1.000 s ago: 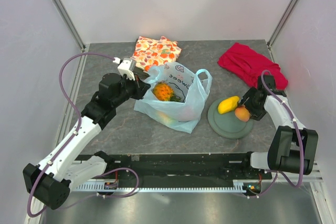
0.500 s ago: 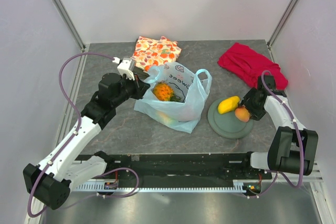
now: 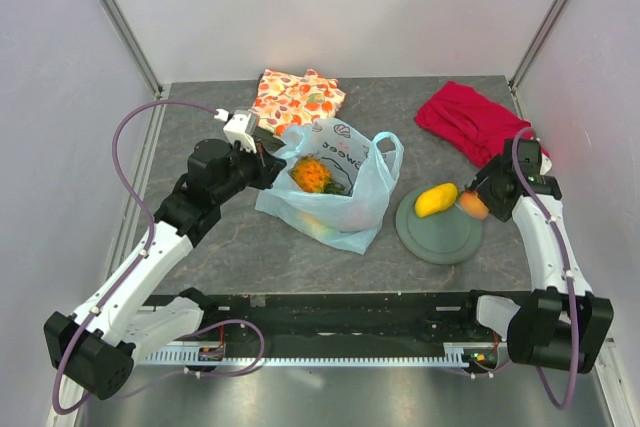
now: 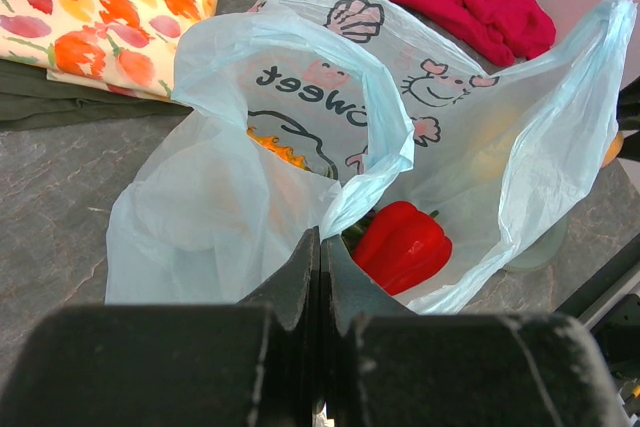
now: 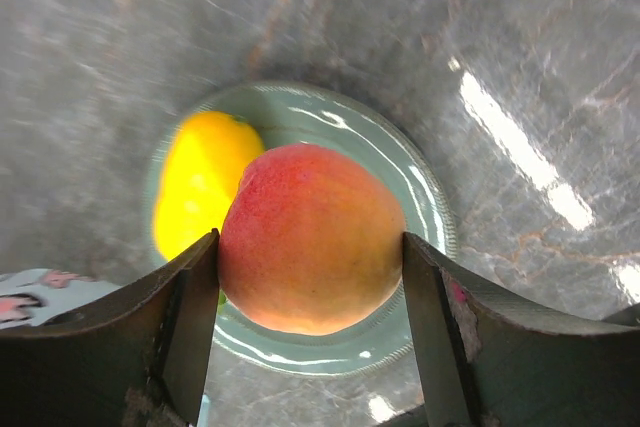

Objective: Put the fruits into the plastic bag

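The light-blue plastic bag (image 3: 340, 202) lies mid-table with its mouth held up. My left gripper (image 3: 272, 169) is shut on the bag's left rim (image 4: 345, 202). Inside the bag are an orange pineapple (image 3: 310, 175) and a red pepper-like fruit (image 4: 405, 244). My right gripper (image 3: 475, 205) is shut on an orange peach (image 5: 310, 237), holding it above the grey-green plate (image 5: 425, 212). One yellow mango (image 3: 435, 199) lies on that plate (image 3: 440, 237), left of the peach (image 3: 472, 207).
An orange floral cloth (image 3: 297, 97) lies behind the bag and a red cloth (image 3: 475, 122) at the back right. White walls enclose the dark stone table on three sides.
My right gripper has closed a little on the peach and risen with it, carrying it toward the plate's right edge. The left arm and bag have not moved.
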You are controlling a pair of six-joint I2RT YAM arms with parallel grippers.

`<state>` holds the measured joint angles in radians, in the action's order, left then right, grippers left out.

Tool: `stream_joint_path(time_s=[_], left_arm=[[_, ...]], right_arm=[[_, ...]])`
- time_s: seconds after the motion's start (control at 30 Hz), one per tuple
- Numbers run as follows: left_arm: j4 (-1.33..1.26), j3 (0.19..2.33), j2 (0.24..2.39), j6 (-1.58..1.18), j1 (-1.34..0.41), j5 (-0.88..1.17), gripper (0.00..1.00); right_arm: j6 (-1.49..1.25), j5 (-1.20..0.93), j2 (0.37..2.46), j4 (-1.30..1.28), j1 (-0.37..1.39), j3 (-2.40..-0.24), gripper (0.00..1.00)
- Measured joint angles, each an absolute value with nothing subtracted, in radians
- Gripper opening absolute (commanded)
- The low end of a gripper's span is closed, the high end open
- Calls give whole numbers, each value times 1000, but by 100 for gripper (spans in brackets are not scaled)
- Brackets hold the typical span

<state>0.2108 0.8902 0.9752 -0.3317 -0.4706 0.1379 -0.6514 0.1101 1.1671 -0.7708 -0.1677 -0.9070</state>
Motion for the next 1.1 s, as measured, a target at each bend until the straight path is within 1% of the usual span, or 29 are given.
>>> stream_joint_path(time_s=[0.07, 0.13, 0.23, 0.43, 0.63, 0.87, 1.1], left_arm=[[210, 890, 975, -332, -471, 141, 1], [210, 890, 975, -332, -471, 142, 1], [207, 890, 975, -332, -471, 142, 2], [207, 890, 975, -333, -469, 160, 2], [207, 888, 965, -333, -467, 165, 2], [207, 888, 953, -336, -467, 169, 2], [209, 872, 920, -348, -467, 169, 2]], right_arm=[[-651, 109, 1124, -760, -168, -922, 34], [-651, 109, 1084, -751, -163, -932, 30], [-651, 111, 1033, -738, -146, -966, 27], [-659, 115, 1036, -721, -33, -1074, 28], [-686, 133, 1081, -672, 171, -1273, 28], [-651, 179, 1185, -566, 419, -1531, 29], [-569, 270, 1362, -548, 741, -1626, 31]])
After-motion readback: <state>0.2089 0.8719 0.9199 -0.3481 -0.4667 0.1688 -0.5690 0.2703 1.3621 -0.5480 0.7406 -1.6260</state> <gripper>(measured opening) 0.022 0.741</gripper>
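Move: The peach is still in the right fingers, just clear of the plate. From that hand, the mouth of the plastic bag lies about 27 cm to the left, 6 cm ahead and a few centimetres higher. The mango lies some 7 cm left, 3 cm ahead and 7 cm below, the plate's middle roughly 6 cm left, 2 cm back and 9 cm down. For the left hand, the mouth is some 10 cm right, level fore-and-aft, 8 cm below. The peach stays gripped as the right hand carries it up and left from above the plate towards and over the bag mouth: first mostly a rise, then a fast leftward swing, about 28 cm each way and a little forward, sinking slightly at the end. The wrist swings counter-clockwise and lifts the fingers from steeply down to nearly level, pointing ahead-left. The left hand keeps pinching the bag's rim, easing up and back barely a centimetre. ##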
